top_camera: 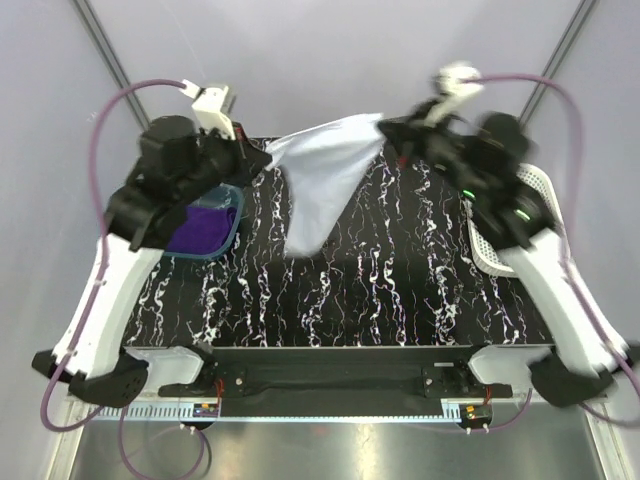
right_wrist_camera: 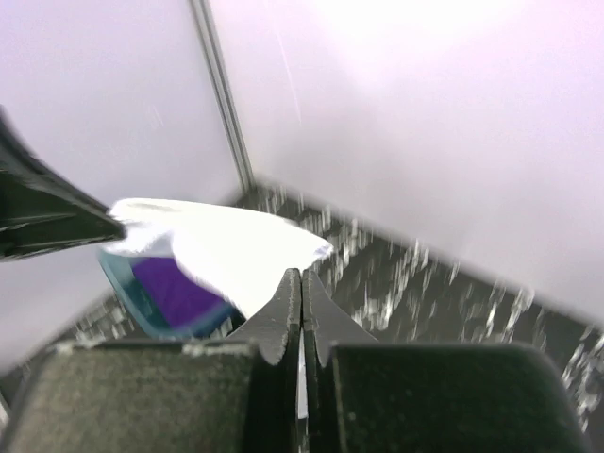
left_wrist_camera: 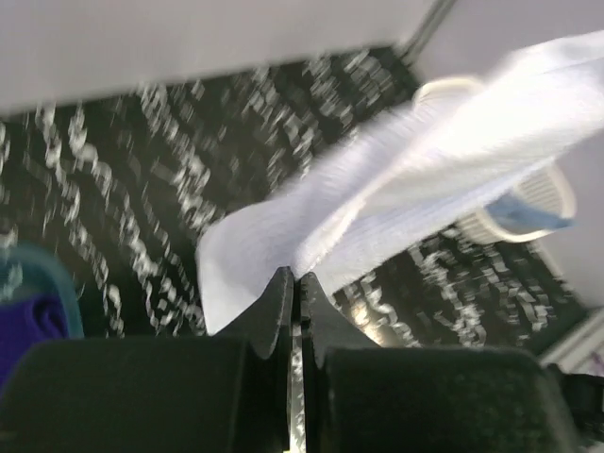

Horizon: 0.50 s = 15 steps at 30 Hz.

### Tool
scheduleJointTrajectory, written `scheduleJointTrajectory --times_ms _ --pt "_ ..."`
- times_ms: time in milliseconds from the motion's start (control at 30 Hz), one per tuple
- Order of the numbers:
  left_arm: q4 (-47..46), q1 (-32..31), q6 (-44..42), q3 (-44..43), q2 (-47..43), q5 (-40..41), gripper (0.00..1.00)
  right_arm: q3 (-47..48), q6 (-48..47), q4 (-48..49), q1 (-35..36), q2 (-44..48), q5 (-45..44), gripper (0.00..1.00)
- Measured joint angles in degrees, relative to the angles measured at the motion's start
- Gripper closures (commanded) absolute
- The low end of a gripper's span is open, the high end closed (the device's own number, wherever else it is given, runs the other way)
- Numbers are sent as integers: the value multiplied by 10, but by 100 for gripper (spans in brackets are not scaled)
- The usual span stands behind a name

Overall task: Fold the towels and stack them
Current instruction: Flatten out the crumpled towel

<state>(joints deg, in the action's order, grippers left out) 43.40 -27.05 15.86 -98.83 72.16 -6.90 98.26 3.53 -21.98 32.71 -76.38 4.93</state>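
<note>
The white towel [top_camera: 320, 180] hangs in the air over the back of the table, stretched between both arms, its lower corner drooping toward the tabletop. My left gripper [top_camera: 268, 158] is shut on its left corner, seen close in the left wrist view [left_wrist_camera: 297, 278] where the white towel [left_wrist_camera: 415, 179] runs off to the right. My right gripper [top_camera: 385, 128] is shut on the right corner [right_wrist_camera: 302, 276]. The purple towel [top_camera: 200, 228] lies in the teal tray [top_camera: 237, 215]. A light blue towel [left_wrist_camera: 528, 212] shows in the basket [left_wrist_camera: 557, 189].
The white mesh basket [top_camera: 490, 250] stands at the table's right edge, under my right arm. The teal tray sits at the left, below my left arm. The black marbled tabletop [top_camera: 380, 290] lies between them.
</note>
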Motion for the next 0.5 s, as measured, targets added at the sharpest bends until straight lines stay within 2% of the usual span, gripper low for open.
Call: scheduleJointTrajectory --times_ms 133,200,333,500 --pt "-2 -24 -3 -70 -43 -70 100 -60 -1 37 3 188 12 100" --pt "-10 -41 4 -94 -55 -122 100 -84 7 48 7 242 31 100" --pt "-12 -49 21 -114 -64 -169 100 -110 30 53 6 270 53 100" --pt "21 -49 25 -144 -49 -169 100 -116 49 52 5 258 52 100"
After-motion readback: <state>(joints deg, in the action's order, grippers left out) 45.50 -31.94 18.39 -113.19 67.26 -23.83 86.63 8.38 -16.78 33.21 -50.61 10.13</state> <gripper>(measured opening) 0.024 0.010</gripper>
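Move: I already hold the white towel by one corner in each hand, high over the table. Its hanging middle is roughly 10 cm right of my left hand, level ahead and 15 cm lower; from my right hand it is about 13 cm left, 3 cm back and 20 cm down. The purple towel lies some 28 cm left of my left hand, 12 cm ahead, 37 cm below. The white basket is about 42 cm right of my right hand, 12 cm ahead, 41 cm below. I whip the towel back towards me and up, fingers shut on both corners: left hand about 12 cm up and 11 cm back, swinging some 20 degrees clockwise, right hand about 14 cm back, 8 cm up and 6 cm outward to the right. Nearly all of this comes in one quick pull that widens the gap between my hands; then both settle and hold. ##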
